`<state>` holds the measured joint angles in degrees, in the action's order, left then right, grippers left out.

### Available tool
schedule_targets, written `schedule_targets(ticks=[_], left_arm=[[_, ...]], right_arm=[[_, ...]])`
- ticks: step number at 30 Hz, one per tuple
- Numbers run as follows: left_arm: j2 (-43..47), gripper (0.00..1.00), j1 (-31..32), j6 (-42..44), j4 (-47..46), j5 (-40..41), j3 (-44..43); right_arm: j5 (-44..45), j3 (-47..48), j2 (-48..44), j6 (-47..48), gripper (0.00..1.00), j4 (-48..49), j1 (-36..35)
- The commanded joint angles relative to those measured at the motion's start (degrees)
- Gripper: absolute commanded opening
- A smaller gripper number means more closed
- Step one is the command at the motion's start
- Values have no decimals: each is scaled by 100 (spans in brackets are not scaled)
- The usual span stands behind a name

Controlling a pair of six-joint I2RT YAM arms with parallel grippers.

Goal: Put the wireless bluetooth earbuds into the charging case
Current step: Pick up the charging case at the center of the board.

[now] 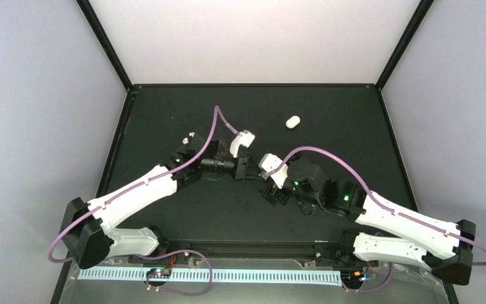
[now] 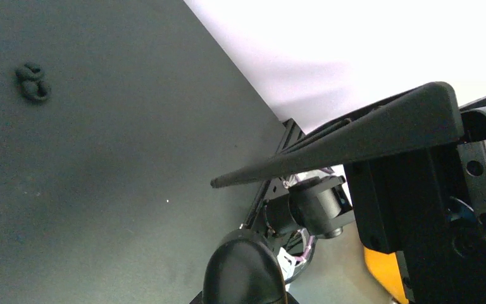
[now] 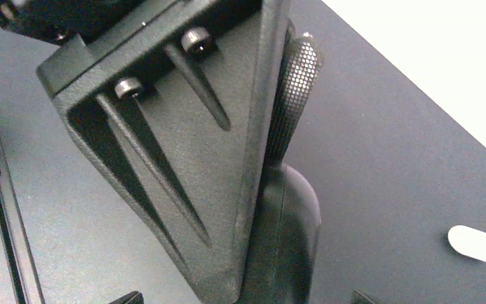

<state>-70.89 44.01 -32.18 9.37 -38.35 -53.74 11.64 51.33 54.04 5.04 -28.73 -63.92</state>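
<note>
The charging case (image 2: 243, 269) is a smooth black rounded shell with a thin seam, held up off the mat. My left gripper (image 1: 251, 170) is shut on it. Its ribbed finger (image 3: 183, 158) presses flat against the case (image 3: 294, 240) in the right wrist view. My right gripper (image 3: 243, 296) is open, its two tips far apart at the bottom corners on either side of the case. One of its fingers (image 2: 354, 136) reaches across above the case in the left wrist view. A white oval piece (image 1: 293, 121) lies alone on the mat further back. I cannot tell if it is an earbud.
A small dark figure-eight-shaped bit (image 2: 33, 82) lies on the black mat (image 1: 329, 114). The mat's raised black edge (image 1: 117, 139) runs along the left, with white walls beyond. The two arms meet at mid-table, wrists close together.
</note>
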Motion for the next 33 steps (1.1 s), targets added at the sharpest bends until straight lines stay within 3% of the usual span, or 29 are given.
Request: schedule_targets(ticks=[1, 6, 13, 18, 26, 33], left_arm=[[322, 4, -32, -43, -92, 299, 20], [833, 2, -282, 2, -265, 460, 224], [2292, 2, -430, 456, -1373, 483, 931], [3061, 2, -437, 904, -2089, -38, 1270], [3210, 2, -428, 1187, -2241, -858, 1120], [3079, 2, -434, 1129, -2351, -1016, 994]], right_arm=[[-53, 261, -139, -374, 89, 76, -31], [-15, 520, -549, -867, 100, 328, -9], [-289, 1022, -750, -1757, 100, 757, 214], [-1152, 1366, -673, -2010, 100, 878, 223], [-2461, 1556, -660, -1921, 100, 1061, 227], [-1710, 1046, -1123, -1733, 100, 1692, 222]])
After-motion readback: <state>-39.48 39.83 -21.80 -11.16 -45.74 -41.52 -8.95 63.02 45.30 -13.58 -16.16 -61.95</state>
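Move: The charging case, already pinched by the left hand, sticks out a couple of centimetres to the right of its hand point; the right hand's opening fingers stand round it, its middle within about 1 cm of theirs. On the table, some 24 cm below, counted from the left hand: the black earbuds about 19 ahead and 14 to the right, the white case about 36 ahead and 13 to the right, the white earbuds about 28 ahead and 30 to the left. The charging case stays pinched in the left hand's fingers and is carried up about 14 cm and some 8 cm both left and back, the wrist rolling and tipping up until the fingers point about level to the right. The right hand opens fully and leaves the case, rising about 19 cm and then drawing back some 6 cm while its fingers swing up to level, facing the left hand. ##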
